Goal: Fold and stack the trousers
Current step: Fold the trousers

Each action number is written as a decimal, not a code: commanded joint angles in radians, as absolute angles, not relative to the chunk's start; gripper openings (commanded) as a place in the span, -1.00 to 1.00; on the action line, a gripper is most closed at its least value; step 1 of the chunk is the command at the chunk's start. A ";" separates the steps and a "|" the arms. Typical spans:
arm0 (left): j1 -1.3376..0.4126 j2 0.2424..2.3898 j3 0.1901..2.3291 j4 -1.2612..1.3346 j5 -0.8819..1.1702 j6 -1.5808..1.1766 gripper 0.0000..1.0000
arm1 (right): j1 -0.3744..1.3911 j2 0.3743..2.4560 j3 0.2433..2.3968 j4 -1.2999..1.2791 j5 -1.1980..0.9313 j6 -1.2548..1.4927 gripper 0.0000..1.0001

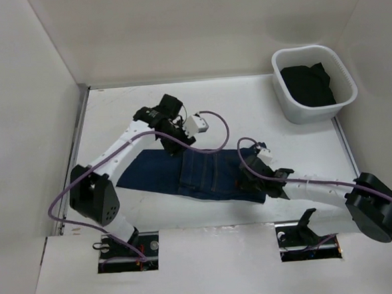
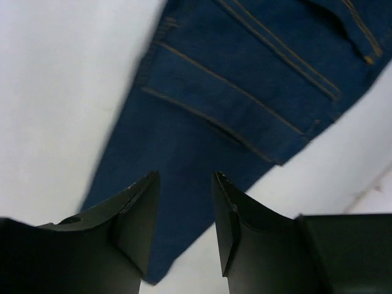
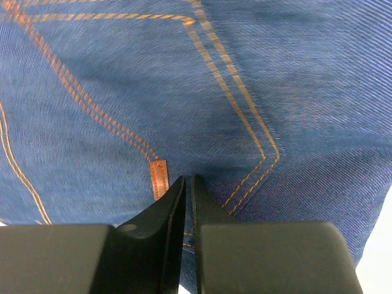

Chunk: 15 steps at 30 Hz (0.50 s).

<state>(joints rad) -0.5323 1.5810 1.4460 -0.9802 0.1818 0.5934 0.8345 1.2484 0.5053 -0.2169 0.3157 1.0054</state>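
The trousers (image 1: pixel 208 176) lie folded into a dark blue block in the middle of the table, tan stitching up. My left gripper (image 1: pixel 173 139) hovers over their far left edge. In the left wrist view it (image 2: pixel 185 177) stands open above the denim (image 2: pixel 245 67), with nothing between its fingers. My right gripper (image 1: pixel 247 162) is down on the near right part of the trousers. In the right wrist view its jaws (image 3: pixel 188 179) are shut to a thin slit, with the tips pressed into the denim (image 3: pixel 122 92) by a back pocket's brown tab (image 3: pixel 158 179).
A white basket (image 1: pixel 285 105) stands at the back right corner with a dark garment (image 1: pixel 308 83) inside. White walls close the table on the left, back and right. Purple cables loop over both arms.
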 commanded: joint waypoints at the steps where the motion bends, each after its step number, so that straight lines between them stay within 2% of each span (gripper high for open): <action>1: -0.539 1.623 1.373 -1.034 0.374 0.509 -0.26 | 0.798 1.302 0.485 -0.233 0.315 1.112 -0.73; 3: -0.574 1.646 1.341 -1.003 0.399 0.500 -0.27 | 0.795 1.302 0.506 -0.222 0.310 1.089 -0.65; 7: -0.631 1.703 1.287 -0.933 0.310 0.494 -0.27 | 0.838 1.119 0.548 -0.322 0.346 1.072 -0.19; 8: -0.636 1.715 1.273 -0.919 0.284 0.494 -0.28 | 0.860 1.058 0.552 -0.392 0.369 1.104 -0.17; 10: -0.645 1.730 1.244 -0.899 0.255 0.494 -0.29 | 0.902 0.933 0.557 -0.591 0.425 1.236 -0.08; 13: -0.643 1.730 1.203 -0.858 0.264 0.492 -0.29 | 0.958 0.781 0.528 -0.848 0.482 1.463 0.28; 15: -0.643 1.730 1.180 -0.838 0.268 0.492 -0.28 | 0.966 0.717 0.486 -0.922 0.489 1.563 0.41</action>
<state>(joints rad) -0.6483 1.7428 1.2057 -0.8974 0.2638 0.5041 0.9520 0.7746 0.5205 -0.6487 0.4141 1.3350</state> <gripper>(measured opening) 0.356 0.690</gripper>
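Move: The left hand hangs about 14 cm above the folded trousers; the near corner of the waistband lies some 11 cm back and 1 cm left of it, the far waistband corner straight below and 1 cm right, the leg's middle 5 cm back and 12 cm left. From the low right hand, the trousers' near right corner is about 7 cm back and 6 cm right, their far right corner 11 cm ahead and 6 cm right, the near waistband corner 3 cm back and 21 cm left, all about level. Sinking some 11 cm while drawing back about 7, the left hand closes in on the near corner of the waistband, its fingers swinging back some 20 degrees to point more steeply down and staying about a third open. The right hand, its fingertips starting on the pocket area, dwells there briefly, then comes free, climbing about 7 cm and pulling back and a little right towards a spot above the trousers' near edge as the nearly shut fingers spread well apart and the wrist turns slightly clockwise. ##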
